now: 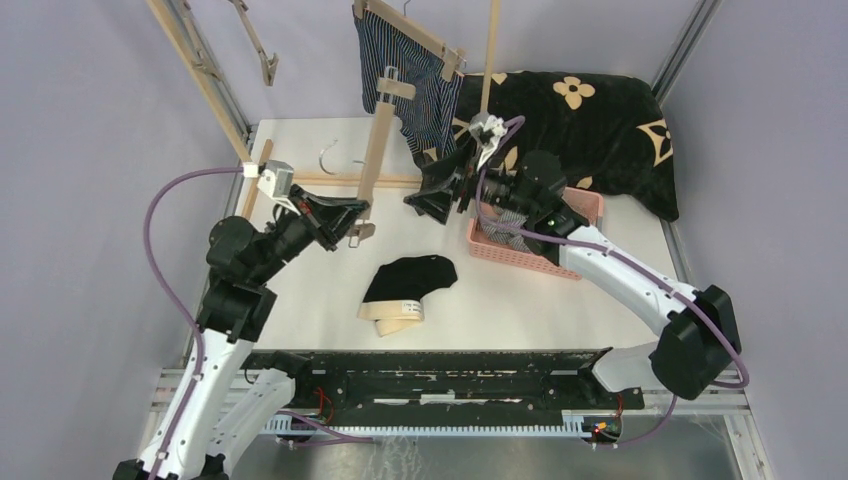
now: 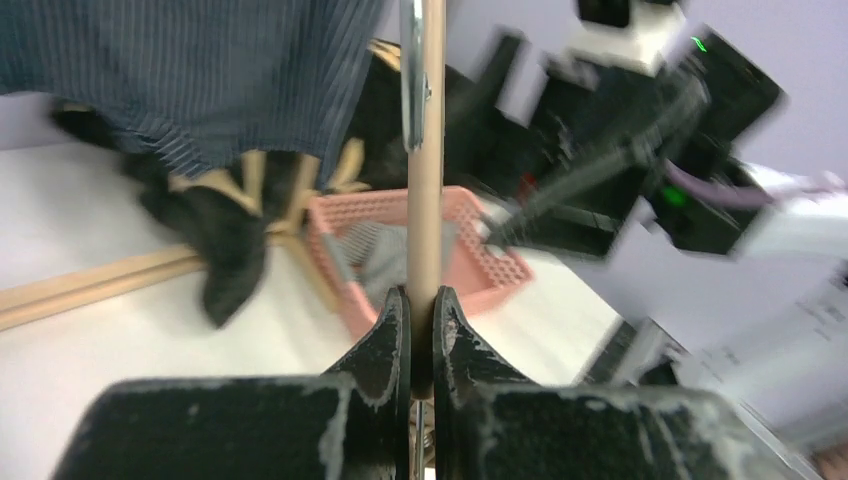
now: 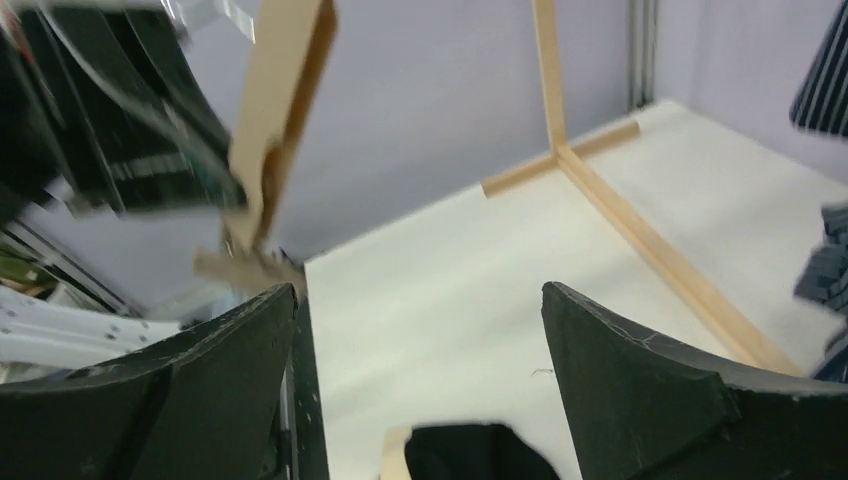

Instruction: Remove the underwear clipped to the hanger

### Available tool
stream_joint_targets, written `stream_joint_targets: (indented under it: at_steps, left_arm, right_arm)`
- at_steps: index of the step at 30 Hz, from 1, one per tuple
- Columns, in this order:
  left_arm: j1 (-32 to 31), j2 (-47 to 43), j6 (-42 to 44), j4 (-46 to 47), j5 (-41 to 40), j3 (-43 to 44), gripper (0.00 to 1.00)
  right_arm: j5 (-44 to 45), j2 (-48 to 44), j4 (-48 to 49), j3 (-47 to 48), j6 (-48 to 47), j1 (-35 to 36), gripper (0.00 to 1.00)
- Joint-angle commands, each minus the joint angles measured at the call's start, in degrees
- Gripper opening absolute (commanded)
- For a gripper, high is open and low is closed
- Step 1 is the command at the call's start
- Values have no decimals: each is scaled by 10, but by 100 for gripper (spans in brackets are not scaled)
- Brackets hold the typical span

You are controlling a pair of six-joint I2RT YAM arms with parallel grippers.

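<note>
The dark navy striped underwear [image 1: 410, 85] [image 2: 200, 70] hangs clipped to a wooden hanger at the back. A second wooden hanger [image 1: 380, 140] [image 2: 425, 190] [image 3: 275, 120] slants in the air apart from it, and my left gripper [image 1: 352, 217] [image 2: 421, 297] is shut on its lower end. The black underwear with a beige waistband [image 1: 408, 285] [image 3: 470, 455] lies flat on the table. The grey-white striped underwear [image 1: 503, 226] [image 2: 372, 250] lies in the pink basket [image 1: 530, 255] [image 2: 480, 265]. My right gripper [image 1: 428, 195] [image 3: 420, 300] stands open and empty, above the table between the slanting hanger and the basket.
A black flower-patterned blanket [image 1: 590, 125] fills the back right corner. The wooden rack has a slanted post [image 1: 200, 70] at the left, an upright post [image 1: 490, 50] and a base bar [image 1: 330, 180] [image 3: 640, 235] on the table. A metal hook [image 1: 325, 158] sticks out from the hanger in my left gripper.
</note>
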Motion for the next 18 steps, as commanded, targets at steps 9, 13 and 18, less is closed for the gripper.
stream_joint_targets:
  at_steps: [9, 13, 18]
  left_arm:
    - [0, -6, 110, -348, -404, 217, 3]
    - [0, 43, 124, -400, -412, 278, 3]
    - [0, 113, 133, -421, -418, 331, 3]
  right_arm:
    - [304, -30, -297, -70, -265, 127, 100]
    - [309, 25, -310, -72, -255, 153, 100]
    - [342, 68, -326, -74, -252, 180, 100]
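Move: The black underwear lies on the table about 36 cm below my open right hand, some 3 cm to its left and level with it in reach; the pink basket stands about 25 cm to my right hand's right and 18 cm farther out. My left hand already holds the stripped hanger. The nearer empty hanging hanger is some 22 cm ahead of my left hand, 18 cm left and 10 cm higher; the striped underwear hangs about 20 cm ahead and 7 cm right. I drop my right hand some 23 cm towards the black underwear, easing back slightly and rolling it about 45 degrees so the wide-open fingers tip down towards the cloth, still short of touching. Meanwhile my left hand keeps its pinch on the empty hanger and swings it about 11 cm left, away from the right hand, turning roughly 40 degrees counter-clockwise and rising a little. ##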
